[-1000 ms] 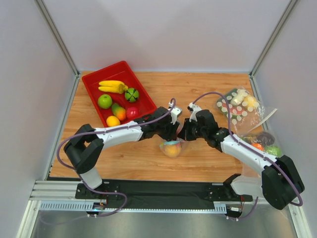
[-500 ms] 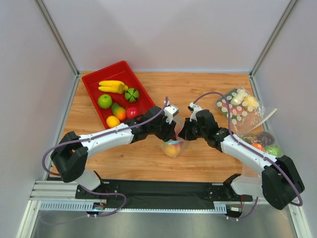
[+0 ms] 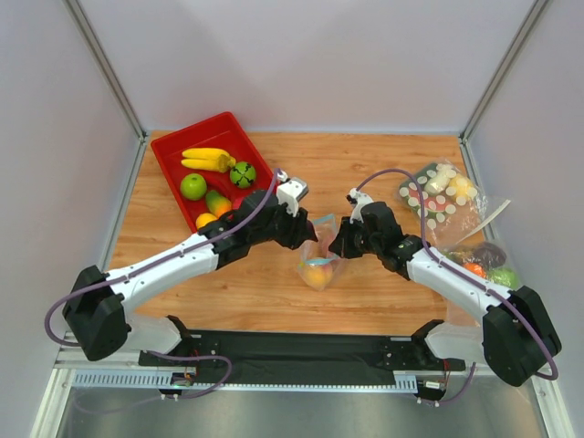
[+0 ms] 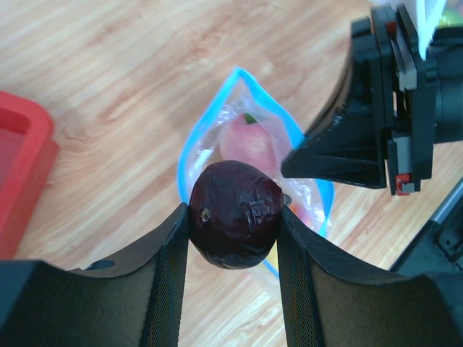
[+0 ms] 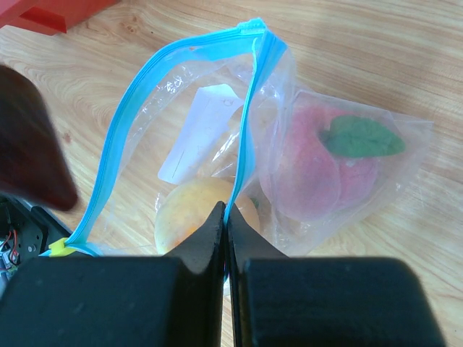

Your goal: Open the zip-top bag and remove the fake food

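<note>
The zip-top bag [image 3: 318, 263] lies mid-table with its blue zip strip [image 5: 246, 116] open. My right gripper [image 5: 227, 217] is shut on one side of that strip and holds the mouth up. Inside the bag are a yellow-orange fruit [image 5: 195, 213] and a pink-red peach [image 5: 318, 173]. My left gripper [image 4: 235, 228] is shut on the dark purple fruit [image 4: 235, 215] and holds it above the bag's mouth [image 4: 239, 123]. In the top view the left gripper [image 3: 301, 228] sits just left of the bag and the right gripper [image 3: 339, 243] just right of it.
A red tray [image 3: 172, 169] at the back left holds yellow bananas [image 3: 206, 159], a green apple [image 3: 192, 186] and other fruits. A bigger crinkly bag with white discs [image 3: 438, 196] and more fake food [image 3: 488, 260] lie at the right edge.
My left gripper has pulled back left and up from the bag's mouth with the purple fruit in it. The left arm has stretched out. The right gripper stays on the strip.
</note>
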Robot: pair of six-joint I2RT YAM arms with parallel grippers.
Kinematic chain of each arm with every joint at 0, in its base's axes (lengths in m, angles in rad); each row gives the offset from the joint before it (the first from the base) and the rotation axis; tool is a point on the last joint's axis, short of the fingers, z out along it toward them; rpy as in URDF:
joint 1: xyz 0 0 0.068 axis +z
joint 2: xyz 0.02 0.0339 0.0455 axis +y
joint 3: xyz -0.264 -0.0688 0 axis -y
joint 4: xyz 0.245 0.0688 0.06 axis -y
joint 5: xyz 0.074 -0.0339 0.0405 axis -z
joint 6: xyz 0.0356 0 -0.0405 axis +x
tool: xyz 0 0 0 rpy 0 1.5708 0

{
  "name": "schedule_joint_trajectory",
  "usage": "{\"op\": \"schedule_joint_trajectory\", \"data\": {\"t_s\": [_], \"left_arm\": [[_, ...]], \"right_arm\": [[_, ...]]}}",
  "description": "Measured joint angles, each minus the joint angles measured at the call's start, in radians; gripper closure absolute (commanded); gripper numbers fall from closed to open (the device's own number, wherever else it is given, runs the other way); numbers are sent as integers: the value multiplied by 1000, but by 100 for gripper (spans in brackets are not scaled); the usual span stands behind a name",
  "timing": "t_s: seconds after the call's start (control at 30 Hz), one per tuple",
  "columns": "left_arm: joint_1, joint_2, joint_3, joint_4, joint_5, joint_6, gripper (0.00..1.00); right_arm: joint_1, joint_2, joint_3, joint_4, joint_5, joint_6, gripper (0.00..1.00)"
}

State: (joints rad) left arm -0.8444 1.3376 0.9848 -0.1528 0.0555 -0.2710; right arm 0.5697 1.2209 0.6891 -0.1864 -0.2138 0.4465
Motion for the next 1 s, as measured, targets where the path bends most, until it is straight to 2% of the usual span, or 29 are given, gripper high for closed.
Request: {"op": "schedule_joint_trajectory", "data": {"t_s": [0.13,0.3,0.43,0.53,0.83,1.0], "left_arm": [[70,-60,-16,21,0,-5,69],[225,-79,0,24,-41,-3,69],[362,-32,48,23,-80,-2,69],[418,51,116,23,-111,11,69],[429,373,325,-3,-147,49,69],[429,433,344,-50,-167,49,66]], "right_arm": [[0,-2,0,0,0,0,100],[0,-5,0,0,-1,0,100],[0,-6,0,0,-1,-3,100],[0,-11,0,-2,-1,-3,100],[0,-16,0,-4,-4,-4,100],[0,-19,-2,-4,-4,-7,100]]}}
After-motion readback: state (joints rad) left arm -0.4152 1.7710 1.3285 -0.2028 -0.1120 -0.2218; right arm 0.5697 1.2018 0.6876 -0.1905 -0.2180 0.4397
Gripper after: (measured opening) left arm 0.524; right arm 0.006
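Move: The left hand already grips the dark plum, clear of the open bag. The middle of the red bin lies about 24 cm ahead of it, 23 cm to its left and 15 cm below. In the bin, the red fruit is some 15 cm ahead and 17 cm left, and the green ball about 24 cm ahead and 17 cm left. The bag sits about 2 cm back and 4 cm to its right, 13 cm below. From the right hand, the bin is some 22 cm ahead and 31 cm left. Forward and to its left, the left hand swings the plum about 20 cm out and 13 cm across, away from the bag to above the right-hand part of the red bin. It rises some 4 cm early on, then sinks about 8 cm while still reaching forward, turning about 30 degrees counter-clockwise and keeping its grip. The right fingers stay shut on the bag's rim, nearly still. ##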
